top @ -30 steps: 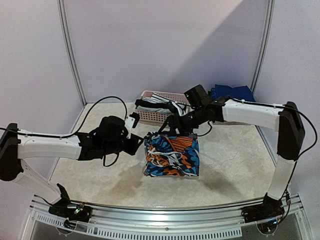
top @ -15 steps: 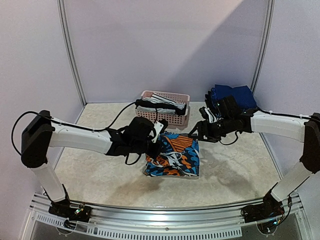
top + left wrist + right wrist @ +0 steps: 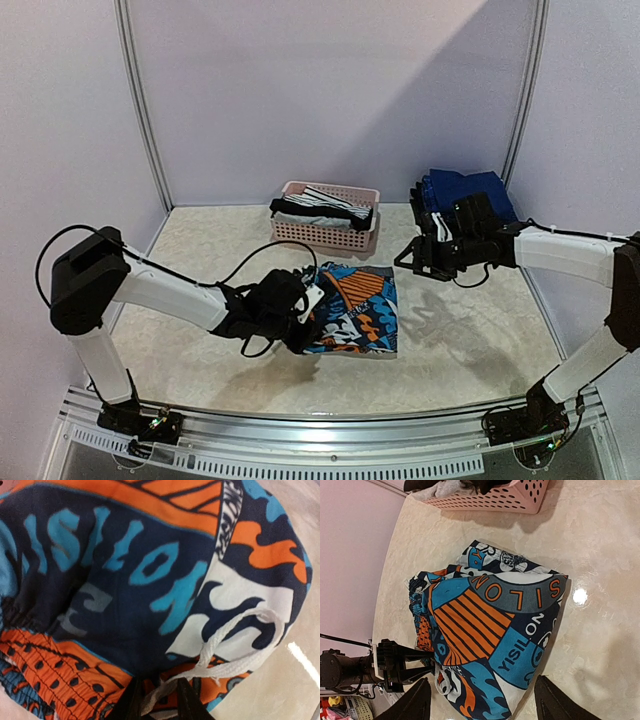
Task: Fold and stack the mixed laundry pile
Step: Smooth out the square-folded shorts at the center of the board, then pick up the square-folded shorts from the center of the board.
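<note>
The orange-blue-black-white patterned garment [image 3: 355, 308] lies folded in the middle of the table, and it fills the left wrist view [image 3: 150, 570]. My left gripper [image 3: 305, 312] is at its left edge. Its jaws [image 3: 159, 692] are still partly open at a fold of the fabric and the white drawstring [image 3: 235, 640]. My right gripper [image 3: 415, 255] hangs open above the table, right of the garment and apart from it. In the right wrist view its open fingers [image 3: 484, 680] frame the garment [image 3: 495, 630] from above, with nothing between them.
A pale pink basket [image 3: 330, 238] holding black-and-white striped pieces [image 3: 320, 205] stands behind the garment. A navy folded stack [image 3: 465, 190] sits at the back right, behind the right arm. White frame posts run along both sides.
My left gripper slid nearer along the garment's left edge and closed a little. My right arm drew back to the right, away from the garment's far corner.
</note>
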Robot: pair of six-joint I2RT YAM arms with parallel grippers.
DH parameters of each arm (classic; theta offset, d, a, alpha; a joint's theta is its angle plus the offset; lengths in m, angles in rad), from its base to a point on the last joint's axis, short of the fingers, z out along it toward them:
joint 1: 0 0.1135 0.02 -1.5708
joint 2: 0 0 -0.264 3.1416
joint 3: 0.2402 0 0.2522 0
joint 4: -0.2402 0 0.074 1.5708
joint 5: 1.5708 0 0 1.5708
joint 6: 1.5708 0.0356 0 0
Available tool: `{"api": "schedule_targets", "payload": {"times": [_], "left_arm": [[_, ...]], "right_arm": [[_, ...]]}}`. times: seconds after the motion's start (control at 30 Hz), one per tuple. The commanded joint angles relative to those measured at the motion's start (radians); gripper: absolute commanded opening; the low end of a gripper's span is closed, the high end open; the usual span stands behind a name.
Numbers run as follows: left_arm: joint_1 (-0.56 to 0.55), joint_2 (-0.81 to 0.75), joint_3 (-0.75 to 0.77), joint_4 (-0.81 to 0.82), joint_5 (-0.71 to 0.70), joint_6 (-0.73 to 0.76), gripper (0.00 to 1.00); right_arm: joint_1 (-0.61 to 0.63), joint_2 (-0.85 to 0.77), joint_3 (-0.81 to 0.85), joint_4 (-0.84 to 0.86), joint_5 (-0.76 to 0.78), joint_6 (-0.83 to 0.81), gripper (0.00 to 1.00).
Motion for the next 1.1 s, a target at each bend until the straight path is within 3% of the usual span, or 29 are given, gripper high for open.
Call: {"api": "schedule_targets", "payload": {"times": [0.0,0.4,0.87,1.07], "left_arm": [[-0.009,-0.045,-0.052,0.007,-0.027,-0.008,0.25],[-0.096,-0.084,0.107,-0.078,-0.13,0.107,0.27],[-0.251,0.107,0.406,-0.189,-0.324,0.332,0.65],[-0.257,0.154,0.405,-0.104,-0.278,0.347,0.71]], "right_arm": [[-0.004,0.013,-0.019,0.026,-0.012,0.003,0.72],[-0.025,-0.039,-0.134,0.083,-0.011,0.025,0.78],[-0.134,-0.214,-0.315,0.122,0.08,0.071,0.87],[-0.187,-0.287,-0.372,0.143,0.11,0.095,0.94]]}}
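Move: The square-folded shorts' middle lies about 7 cm ahead of the low left hand and 8 cm to its right, a couple of centimetres below it. The white drawstring is right at its fingertips, 2 cm to the right and a shade lower. The pink basket stands about 32 cm ahead and 3 cm right, its middle some 3 cm higher. From the right hand, the shorts' middle is 17 cm left, 2 cm back and 13 cm down. Let the left fingertips finish their slight leftward slide at the shorts' left edge, then lift off and carry the gripper about 11 cm right and up over the shorts, towards their near right corner, opening wide, tilting the fingers outward some 25 degrees and easing down a little at the end. Meanwhile draw the empty right gripper right, away from the shorts, sinking slightly and opening further. ##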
